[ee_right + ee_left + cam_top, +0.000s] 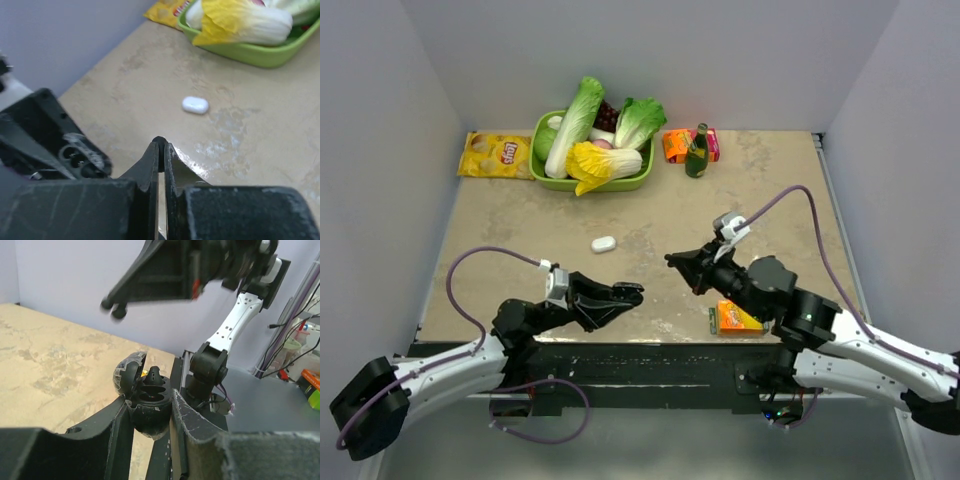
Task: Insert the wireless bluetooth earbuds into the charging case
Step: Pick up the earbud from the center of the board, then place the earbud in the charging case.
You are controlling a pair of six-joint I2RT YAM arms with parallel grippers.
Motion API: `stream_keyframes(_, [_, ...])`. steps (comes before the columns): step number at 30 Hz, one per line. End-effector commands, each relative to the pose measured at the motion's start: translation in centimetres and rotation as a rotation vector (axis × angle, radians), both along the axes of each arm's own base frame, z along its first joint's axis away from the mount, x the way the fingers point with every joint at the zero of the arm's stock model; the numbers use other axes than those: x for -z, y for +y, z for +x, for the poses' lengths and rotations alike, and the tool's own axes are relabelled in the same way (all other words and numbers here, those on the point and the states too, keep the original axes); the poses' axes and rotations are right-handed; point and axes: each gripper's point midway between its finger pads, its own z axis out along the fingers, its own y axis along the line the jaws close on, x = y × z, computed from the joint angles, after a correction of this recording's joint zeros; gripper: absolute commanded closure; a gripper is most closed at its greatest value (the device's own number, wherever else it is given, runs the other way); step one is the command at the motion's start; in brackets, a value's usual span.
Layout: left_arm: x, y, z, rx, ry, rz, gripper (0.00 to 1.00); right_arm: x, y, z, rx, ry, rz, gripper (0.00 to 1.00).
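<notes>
My left gripper point(625, 293) point(150, 407) is shut on a black charging case point(149, 417), held above the table's near edge with its lid point(127, 374) swung open. One black earbud point(154, 376) stands upright in a socket of the case; the socket beside it looks dark and empty. My right gripper point(672, 260) point(160, 145) point(114, 307) hovers shut just above and beyond the case. A dark nub shows at its tips; I cannot tell whether that is an earbud. A small closed white case point(604, 243) point(195, 105) lies mid-table. No white earbuds show.
A green basket point(620, 184) point(260, 52) of vegetables stands at the back, with a yellow chips bag point(496, 155) to its left. A green bottle point(697, 152) and orange packets point(677, 146) are at the back right. An orange box point(736, 318) lies near my right arm.
</notes>
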Motion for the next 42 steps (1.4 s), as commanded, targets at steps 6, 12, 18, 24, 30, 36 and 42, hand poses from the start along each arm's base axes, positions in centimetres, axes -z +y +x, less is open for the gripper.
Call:
stream_keyframes(6, [1.0,-0.9,-1.5,0.101,-0.055,0.041,1.0,-5.5,2.8,-7.1,-0.531,-0.213,-0.06,1.0])
stream_keyframes(12, [0.3,-1.4,-3.4,0.226,-0.097,0.03,1.0,-4.6,4.5,-9.2,-0.689,-0.207,-0.095,1.0])
stream_keyframes(18, [-0.3,-1.7,-4.1,0.279,-0.119,0.009,1.0,-4.2,5.8,-11.6,-0.781,-0.204,-0.113,1.0])
stream_keyframes(24, [-0.7,-2.1,-3.8,0.282,-0.12,0.008,1.0,-3.1,7.2,-13.1,-0.807,-0.193,-0.14,1.0])
stream_keyframes(30, [-1.1,-2.0,-4.0,0.287,-0.128,0.0,1.0,-2.3,7.5,-11.9,-0.729,-0.176,-0.146,1.0])
stream_keyframes(36, [-0.9,-2.0,-4.1,0.285,-0.125,0.002,1.0,-2.4,7.6,-10.8,-0.667,-0.185,-0.137,1.0])
stream_keyframes(42, [-1.0,-2.1,-4.4,0.29,-0.123,-0.006,1.0,-1.7,7.9,-10.6,-0.664,-0.178,-0.159,1.0])
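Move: The earbud is already pinched in the right fingertips; the charging case it is bound for lies about 8 cm back, 10 cm left and 2 cm lower. Counted from the right hand, the white case is on the table roughly 25 cm ahead, 19 cm left and 24 cm down, and the sponge pack is some 18 cm right, 2 cm ahead and equally low. From the left hand, still gripping the charging case, the earbud lies about 8 cm ahead, 11 cm right and 2 cm higher. The earbud, kept pinched, is carried to the charging case: the right hand arcs up some 5 cm and sinks again while drawing back about 13 cm and left 7 cm, swinging its fingers counter-clockwise to face left, then eases forward 2 cm. Keeping its grip on the case, the left hand comes back about 4 cm, slightly right and down, turning some 15 degrees clockwise. ##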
